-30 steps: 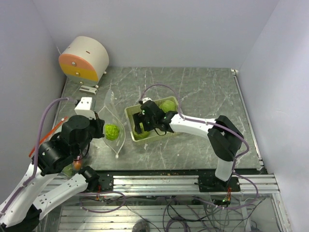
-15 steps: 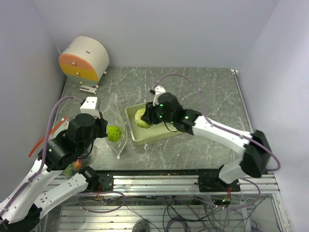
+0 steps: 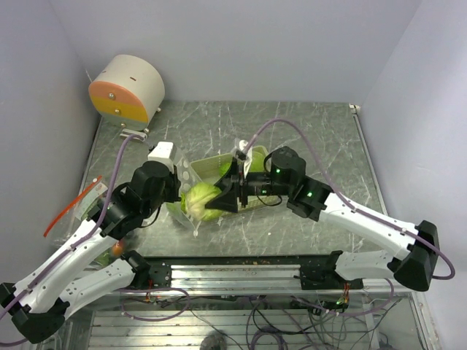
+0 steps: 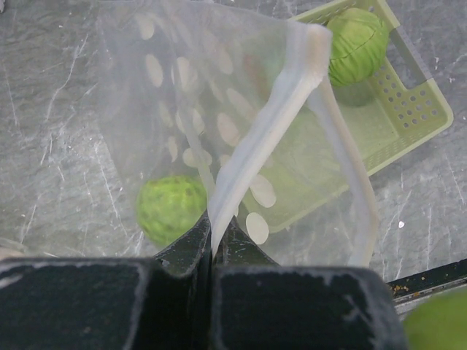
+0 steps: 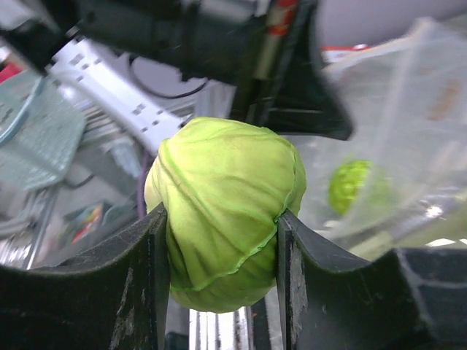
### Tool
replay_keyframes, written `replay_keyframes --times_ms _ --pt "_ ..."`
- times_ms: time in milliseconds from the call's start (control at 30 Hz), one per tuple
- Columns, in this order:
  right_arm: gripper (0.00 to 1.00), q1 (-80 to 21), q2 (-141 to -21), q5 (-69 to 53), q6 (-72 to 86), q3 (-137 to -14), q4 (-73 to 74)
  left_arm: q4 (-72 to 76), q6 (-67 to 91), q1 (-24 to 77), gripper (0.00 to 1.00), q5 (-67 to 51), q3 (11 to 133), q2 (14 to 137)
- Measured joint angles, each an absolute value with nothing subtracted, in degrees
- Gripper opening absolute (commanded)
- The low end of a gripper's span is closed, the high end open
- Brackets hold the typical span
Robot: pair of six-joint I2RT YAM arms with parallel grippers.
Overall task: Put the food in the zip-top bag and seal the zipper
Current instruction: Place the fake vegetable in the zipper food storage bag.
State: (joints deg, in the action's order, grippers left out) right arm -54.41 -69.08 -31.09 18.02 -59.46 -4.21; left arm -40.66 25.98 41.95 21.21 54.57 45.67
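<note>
The zip-top bag [image 3: 187, 173] is clear with white dots, and my left gripper [image 4: 213, 235] is shut on its rim strip, holding it up. Inside the bag [image 4: 219, 124] lies one bumpy green ball [image 4: 171, 208]. My right gripper [image 5: 221, 219] is shut on a light-green leafy ball [image 5: 226, 219]. In the top view that ball [image 3: 201, 201] hangs at the bag's near side, left of the basket. Another green ball [image 3: 255, 157] rests in the pale-green basket [image 3: 219, 163]. The ball in the bag [image 5: 349, 186] shows through the bag wall in the right wrist view.
A round white and orange device [image 3: 128, 89] stands at the back left corner. An orange strip [image 3: 69, 208] and a small orange piece [image 3: 117, 249] lie by the left arm. The table's metal rail [image 3: 248, 275] runs along the near edge.
My right gripper closed on a green ball in the basket, lifted it and now holds it by the bag. My left arm swung right with the bag, now lower and closer to the basket.
</note>
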Motion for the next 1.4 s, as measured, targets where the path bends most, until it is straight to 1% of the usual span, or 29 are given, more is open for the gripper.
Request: replay_keyframes --times_ms 133,267,400,567,667,700,767,800,833,867,900,933,1000,1033,1233,1400 --pt "0.17 -55.70 -71.85 -36.25 17.85 -59.13 -6.11 -40.21 25.91 41.95 0.07 21.15 54.59 46.09" --pt "0.15 -55.72 -74.87 -34.54 17.78 -59.13 -6.24 -40.23 25.89 41.95 0.07 20.91 54.85 46.06" --pt "0.14 -55.72 -77.76 -28.91 17.98 -59.24 -5.80 -40.32 25.91 41.95 0.07 20.38 54.92 45.21" --pt "0.13 -55.72 -81.01 -18.35 18.98 -61.36 -4.01 -40.69 26.00 41.95 0.07 19.33 55.18 43.22" --pt "0.13 -55.88 -82.37 -11.94 20.27 -63.11 -3.25 -40.71 26.52 41.95 0.07 18.55 55.16 42.00" --pt "0.15 -56.16 -83.07 -9.37 20.60 -64.18 -2.68 -40.62 26.70 41.95 0.07 18.09 55.11 41.89" --pt "0.24 -57.08 -85.21 -3.95 20.78 -67.51 -1.15 -40.14 27.29 41.95 0.07 16.80 54.83 41.69" --pt "0.30 -57.69 -86.32 -1.87 20.80 -69.10 -0.84 -39.90 27.51 41.95 0.07 16.14 54.65 41.74" --pt "0.41 -58.61 -87.77 0.49 20.80 -71.16 -0.25 -39.59 27.68 41.95 0.07 15.51 54.41 41.80" --pt "0.47 -59.59 -89.10 3.01 20.78 -72.86 0.05 -39.05 27.94 41.95 0.07 14.63 54.06 42.02" --pt "0.56 -60.51 -90.17 4.89 20.80 -74.22 0.34 -38.74 28.08 41.95 0.07 14.06 53.91 42.09" --pt "0.67 -61.08 -90.91 6.52 20.75 -74.94 0.62 -38.65 28.16 41.95 0.07 13.65 53.80 42.15" --pt "0.91 -61.98 -92.12 9.58 20.84 -75.44 1.04 -38.59 28.38 41.95 0.07 13.13 53.54 42.44" --pt "0.99 -62.37 -92.36 10.31 21.21 -75.44 1.34 -38.81 28.45 41.95 0.07 12.91 53.41 42.39" --pt "1.00 -62.61 -91.57 12.62 20.49 -74.94 1.48 -39.24 28.75 41.95 0.07 13.13 53.04 41.74" --pt "1.00 -63.11 -86.02 11.40 19.46 -70.89 0.97 -39.29 28.97 41.95 0.07 15.25 52.95 41.47"
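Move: The light-green cabbage is already in the right fingers. The zip bag's open mouth lies about 9 cm ahead, 5 cm to their left and 6 cm lower. The green ball already in the bag sits roughly 8 cm ahead, 12 cm left and 25 cm below, and the basket's middle some 17 cm ahead, 6 cm right, equally low. From the left hand, pinching the rim, the mouth is about 2 cm ahead, 6 cm right and slightly below. Carrying the cabbage, the right hand eases back a touch, then swings about 12 cm forward, some 7 cm down and 6 cm left into the bag mouth, turning about 35 degrees clockwise. There the half-open fingers spread wide and let go, then start drawing back, right and up a couple of centimetres. The left hand keeps the rim pinched, giving about 2 cm back and left. ##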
